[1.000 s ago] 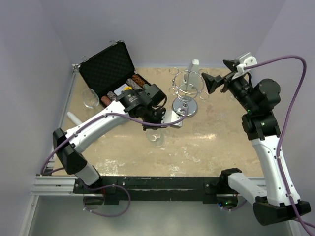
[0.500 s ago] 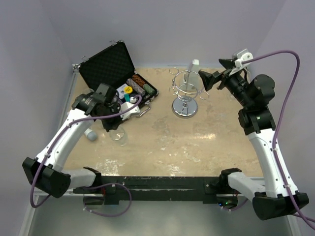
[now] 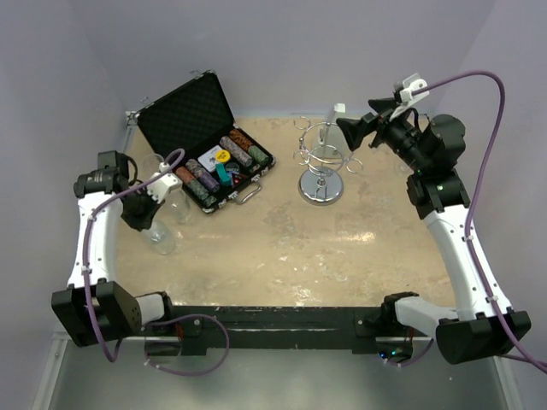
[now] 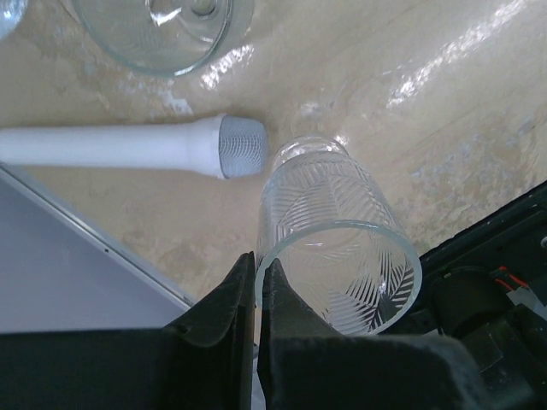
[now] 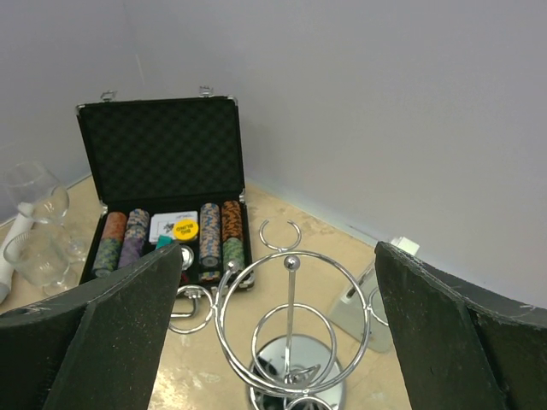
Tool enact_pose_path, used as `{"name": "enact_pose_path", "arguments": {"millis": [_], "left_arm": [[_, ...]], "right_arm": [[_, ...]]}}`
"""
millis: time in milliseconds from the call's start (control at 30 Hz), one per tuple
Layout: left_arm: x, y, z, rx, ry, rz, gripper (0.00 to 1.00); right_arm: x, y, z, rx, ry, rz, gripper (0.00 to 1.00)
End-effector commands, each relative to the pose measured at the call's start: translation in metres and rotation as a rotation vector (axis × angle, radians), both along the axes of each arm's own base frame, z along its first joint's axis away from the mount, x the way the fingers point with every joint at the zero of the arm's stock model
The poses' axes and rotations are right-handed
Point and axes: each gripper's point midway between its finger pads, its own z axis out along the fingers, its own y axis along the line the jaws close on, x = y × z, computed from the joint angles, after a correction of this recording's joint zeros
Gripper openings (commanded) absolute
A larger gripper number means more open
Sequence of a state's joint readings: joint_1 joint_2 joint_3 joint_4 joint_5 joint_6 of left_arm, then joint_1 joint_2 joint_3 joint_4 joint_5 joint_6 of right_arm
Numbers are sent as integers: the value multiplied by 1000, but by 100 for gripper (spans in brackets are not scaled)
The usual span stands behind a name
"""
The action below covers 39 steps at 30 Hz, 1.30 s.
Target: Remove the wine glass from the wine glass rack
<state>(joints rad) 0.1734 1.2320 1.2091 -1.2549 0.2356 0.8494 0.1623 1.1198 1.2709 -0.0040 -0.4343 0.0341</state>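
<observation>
The tumbler, clear with etched leaves and no stem showing, hangs tilted by its rim from my left gripper, which is shut on the rim. In the top view the left gripper and the tumbler are low at the table's left edge. The chrome wine glass rack stands mid-table at the back. No glass hangs in the wire loops of the wine glass rack that show. My right gripper hovers open just right of the rack top, its fingers pointing left towards the rings.
An open black case of poker chips lies at the back left. Another clear glass and a white cylinder with a grey tip sit beside the held glass. The metal table frame runs close by. A white stand is behind the rack.
My left arm has swung from beside the rack to the table's left edge, carrying the glass. The right gripper has drifted slightly left towards the rack and stayed open.
</observation>
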Motion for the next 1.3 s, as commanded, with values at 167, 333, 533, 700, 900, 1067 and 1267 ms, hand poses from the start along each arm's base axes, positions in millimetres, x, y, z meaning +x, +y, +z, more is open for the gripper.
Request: {"name": "enact_pose_path", "arguments": {"millis": [167,333,533,700,900,1067,1267], "left_arm": [[-12,62,-18,11,20,36,0],[-5,88,-30,23,22,110,0],[8,105,-41,55,26,181,0],[21,113,-40,61,-7,217,0],[31,119,-46,58,-8,242,0],[37,120,-48,44,-8,264,10],[35,119,-39,51,-31,260,48]], "right_arm": [[-6,2,38,28,-84,18,98],[-3,2,34,26,-75,16,98],[2,3,30,24,-68,21,98],[3,3,26,23,-64,15,98],[4,2,21,12,-56,11,98],[7,1,12,-14,-41,7,98],[9,2,8,-19,-33,9,98]]}}
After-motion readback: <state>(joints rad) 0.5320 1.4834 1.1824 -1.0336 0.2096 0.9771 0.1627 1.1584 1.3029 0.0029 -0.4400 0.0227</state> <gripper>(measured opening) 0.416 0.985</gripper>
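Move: The left gripper already holds the wine glass by its rim; the free spot for it on the table lies about 8 cm to the left, 1 cm back and 17 cm below. The white microphone's middle is some 3 cm ahead and 8 cm left, down on the table; one standing glass is about 7 cm ahead and 2 cm right, another 16 cm ahead and 2 cm left. From the right gripper the spot is roughly 57 cm left, 15 cm back and 44 cm below. Carry the pinched wine glass about 11 cm left with the left gripper, across the microphone's head to the bare table on its near-left side, turning the hand some 15 degrees counter-clockwise. Sink about 6 cm on the way, easing slightly forward over the later part, then stop and open the fingers partway to let go of the rim. ##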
